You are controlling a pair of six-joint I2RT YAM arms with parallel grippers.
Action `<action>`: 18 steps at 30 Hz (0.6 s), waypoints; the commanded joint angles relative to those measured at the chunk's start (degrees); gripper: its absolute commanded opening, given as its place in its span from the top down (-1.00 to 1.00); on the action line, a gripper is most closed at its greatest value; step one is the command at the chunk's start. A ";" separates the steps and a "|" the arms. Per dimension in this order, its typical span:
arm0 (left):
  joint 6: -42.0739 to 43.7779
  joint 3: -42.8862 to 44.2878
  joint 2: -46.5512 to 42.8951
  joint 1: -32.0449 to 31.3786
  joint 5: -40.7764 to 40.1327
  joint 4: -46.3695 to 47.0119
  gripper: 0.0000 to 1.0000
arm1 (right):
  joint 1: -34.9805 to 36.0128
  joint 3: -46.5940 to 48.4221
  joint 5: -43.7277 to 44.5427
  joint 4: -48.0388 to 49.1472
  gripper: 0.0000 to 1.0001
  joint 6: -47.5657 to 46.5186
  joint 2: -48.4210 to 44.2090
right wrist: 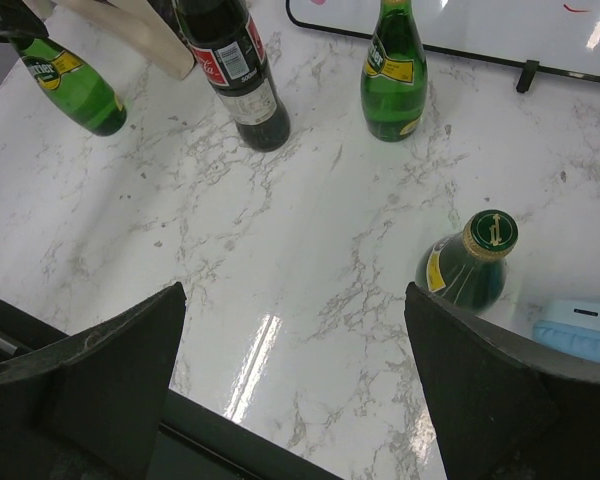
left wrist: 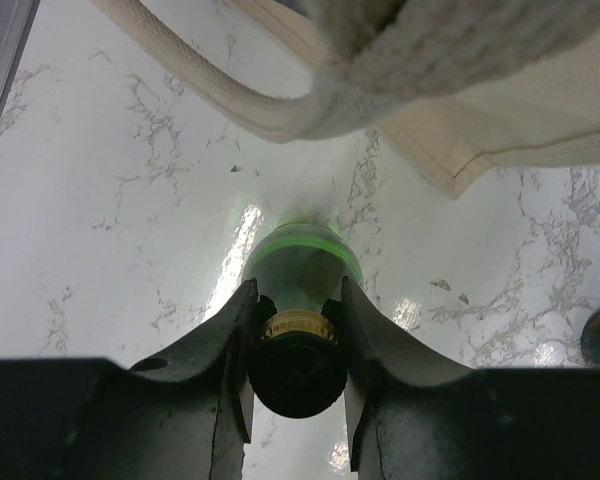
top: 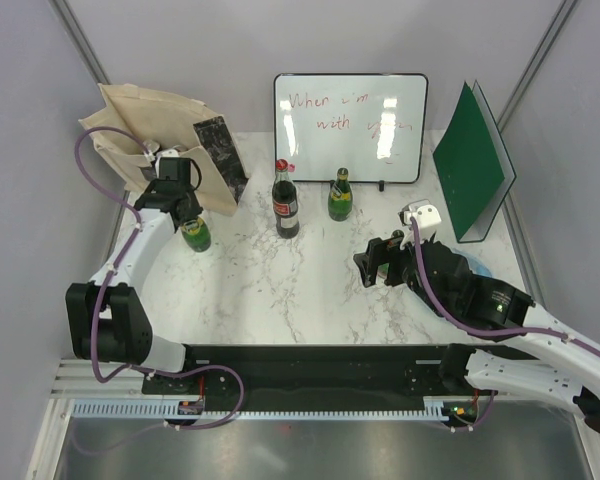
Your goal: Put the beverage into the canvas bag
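Note:
The beige canvas bag (top: 150, 140) stands at the far left with a black print on its side. Its handle (left wrist: 380, 70) and cloth edge hang just above my left gripper. My left gripper (top: 185, 205) is shut on the neck of a green bottle (top: 196, 236) right in front of the bag. The left wrist view shows the jaws closed on the black cap and gold ring (left wrist: 297, 350). The bottle (right wrist: 75, 85) looks tilted in the right wrist view. My right gripper (top: 375, 262) is open and empty (right wrist: 295, 370) over bare marble.
A cola bottle (top: 285, 205) and a green bottle (top: 340, 195) stand mid-table before a whiteboard (top: 350, 125). Another green bottle (right wrist: 470, 265) stands by my right gripper, next to a light blue object (right wrist: 585, 330). A green folder (top: 475, 175) leans at the right.

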 commanded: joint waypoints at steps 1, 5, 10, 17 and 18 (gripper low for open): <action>3.68 2.58 -3.57 -0.21 -1.68 -2.27 0.95 | -0.09 -0.27 0.43 1.99 -0.96 0.72 -0.76; 5.26 4.94 -6.38 -0.91 -1.33 -5.87 0.95 | -0.18 -0.18 0.26 2.43 -0.96 0.98 -0.06; 5.70 8.46 -10.77 -1.00 -1.41 -11.93 0.95 | -0.18 -0.36 -0.97 3.13 -0.96 1.16 1.26; 6.32 19.25 -14.03 -1.00 -1.42 -17.65 0.95 | -0.09 -0.36 -1.33 3.48 -0.96 1.33 1.79; 6.49 20.67 -14.03 -1.00 -1.50 -18.35 0.95 | -0.18 -0.27 -1.33 3.57 -0.96 1.42 1.87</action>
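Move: The left hand already holds the green bottle by its neck as it stands on the table. The canvas bag it is meant for has its middle about 14 cm ahead and 6 cm to the left, at about hand height. The cola bottle stands some 20 cm to the right, 1 cm farther out and slightly lower. From the idle right hand the bag is roughly 30 cm ahead, 45 cm to the left and 12 cm lower. Keeping its pinch on the green bottle's neck, the left hand first draws back towards the base about 5 cm, almost level, away from the canvas bag and its hanging handle. It then turns that into a quickening, nearly straight lift of some 8 cm, raising the bottle with little change of tilt. ##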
